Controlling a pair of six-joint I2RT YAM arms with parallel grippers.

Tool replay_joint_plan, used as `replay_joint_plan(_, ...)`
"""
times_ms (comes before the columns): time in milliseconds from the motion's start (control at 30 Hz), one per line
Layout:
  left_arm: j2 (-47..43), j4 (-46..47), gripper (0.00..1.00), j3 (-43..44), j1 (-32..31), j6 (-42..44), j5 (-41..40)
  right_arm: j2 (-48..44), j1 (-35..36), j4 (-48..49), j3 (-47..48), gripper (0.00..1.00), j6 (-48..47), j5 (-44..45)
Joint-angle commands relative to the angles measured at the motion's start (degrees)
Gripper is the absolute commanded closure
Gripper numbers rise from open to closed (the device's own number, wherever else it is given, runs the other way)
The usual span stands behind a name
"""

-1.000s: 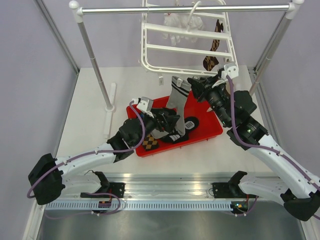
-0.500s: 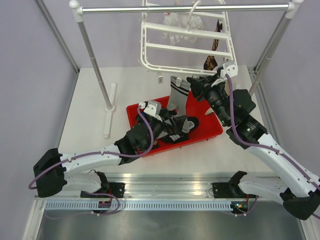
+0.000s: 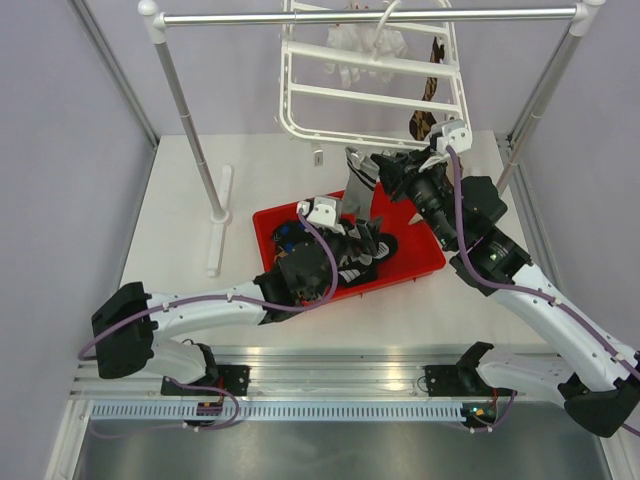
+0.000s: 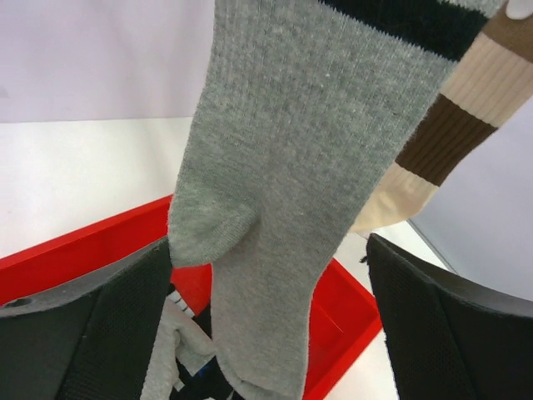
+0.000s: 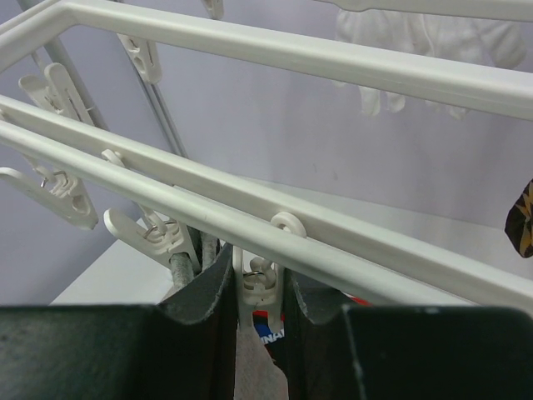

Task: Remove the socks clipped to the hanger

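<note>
The white hanger point(image 3: 370, 95) hangs from the silver rail. A grey sock point(image 3: 358, 190) with a black band hangs from one of its front clips. My right gripper point(image 3: 384, 170) is shut on that white clip point(image 5: 260, 282), one finger on each side. My left gripper point(image 3: 360, 240) is open around the lower part of the grey sock point(image 4: 283, 167), and its fingers point(image 4: 100, 333) do not touch it. A brown-cream striped sock point(image 4: 454, 117) hangs just behind. A brown argyle sock point(image 3: 424, 122) stays clipped at the hanger's right side.
A red tray point(image 3: 425, 265) under the hanger holds a black sock with white marks point(image 3: 352, 268) and other socks. A small white glove-like cloth point(image 3: 355, 45) hangs high on the frame. The rail stand's posts point(image 3: 195, 150) rise at left and right.
My left arm has swung right and forward over the tray, bringing its open fingers around the hanging grey sock. My right gripper has stayed shut on the clip.
</note>
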Motion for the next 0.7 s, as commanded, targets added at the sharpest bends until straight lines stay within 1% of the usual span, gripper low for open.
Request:
replay_joint_plan(0,1.0,2.7,0.05,3.2,-0.5,3.5,-6.5,0.0,-0.2,1.0,2.4,0.99,0.5,0.5)
replay_joint_plan(67,1.1,2.8,0.1,3.2,-0.5,4.0,-7.4,0.0,-0.3,0.9,2.5,0.99,0.5,0.4)
replay_joint_plan(100,1.3,2.9,0.2,3.2,-0.5,5.1,-7.6,0.0,-0.2,0.8,2.6,0.99,0.5,0.4)
replay_joint_plan(167,1.4,3.4,0.32,3.1,-0.5,5.9,-7.7,-0.1,-0.3,0.7,2.6,0.99,0.5,0.5)
replay_joint_plan(200,1.7,3.6,0.47,3.0,-0.6,6.7,-7.7,-0.3,-0.2,0.7,2.5,0.99,0.5,0.5)
replay_joint_plan(267,1.9,4.1,0.6,2.9,-0.8,7.7,-7.9,-0.4,-0.2,0.7,2.5,0.99,0.5,0.5)
replay_joint_plan(300,1.8,4.4,0.77,2.9,-0.9,8.6,-8.0,-0.5,-0.3,0.7,2.5,0.99,0.5,0.7)
replay_joint_plan(333,1.7,4.6,0.79,2.8,-1.1,8.9,-8.0,-0.6,-0.2,0.6,2.4,0.99,0.4,0.8)
replay_joint_plan(367,1.4,4.8,0.84,2.6,-1.1,9.3,-8.0,-0.7,-0.2,0.6,2.4,0.99,0.4,0.9)
replay_joint_plan(400,1.3,4.8,0.94,2.5,-1.2,9.5,-7.9,-0.8,-0.2,0.6,2.4,0.99,0.4,0.9)
replay_joint_plan(433,0.7,4.7,0.97,2.5,-1.2,9.6,-7.9,-0.8,-0.2,0.6,2.3,0.99,0.5,0.9)
replay_joint_plan(600,-0.4,4.5,0.98,1.8,-1.9,11.5,-5.8,-1.9,-0.2,0.4,1.7,0.99,0.8,1.2)
replay_joint_plan(633,-0.7,4.6,0.98,1.5,-2.2,11.7,-5.4,-2.1,-0.2,0.3,1.6,0.97,0.9,1.2)
replay_joint_plan(667,-0.9,4.5,0.98,1.3,-2.4,11.7,-5.1,-2.4,-0.3,0.2,1.3,0.93,0.9,1.3)
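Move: The grey striped sock hangs between the left hand's open fingers, its middle about 3 cm ahead and 4 cm above, in line sideways. The hanger clip at its top is roughly 6 cm ahead, 2 cm right and 13 cm up, already between the right fingers. From the left hand, the brown striped sock hangs about 8 cm ahead, 13 cm right and 3 cm up, and the sock pile in the red bin is about 2 cm ahead, 7 cm left and 20 cm down. The left hand eases about 1.5 cm left and 1 cm forward onto the hanging grey striped sock while its wide-open fingers shut fully and pinch the lower part of the cloth from both sides, the wrist turning some 5 degrees counter-clockwise and rolling its left side up about as much. The right hand stays practically in place up at the hanger, keeping its squeeze on the clip at the sock's top. ##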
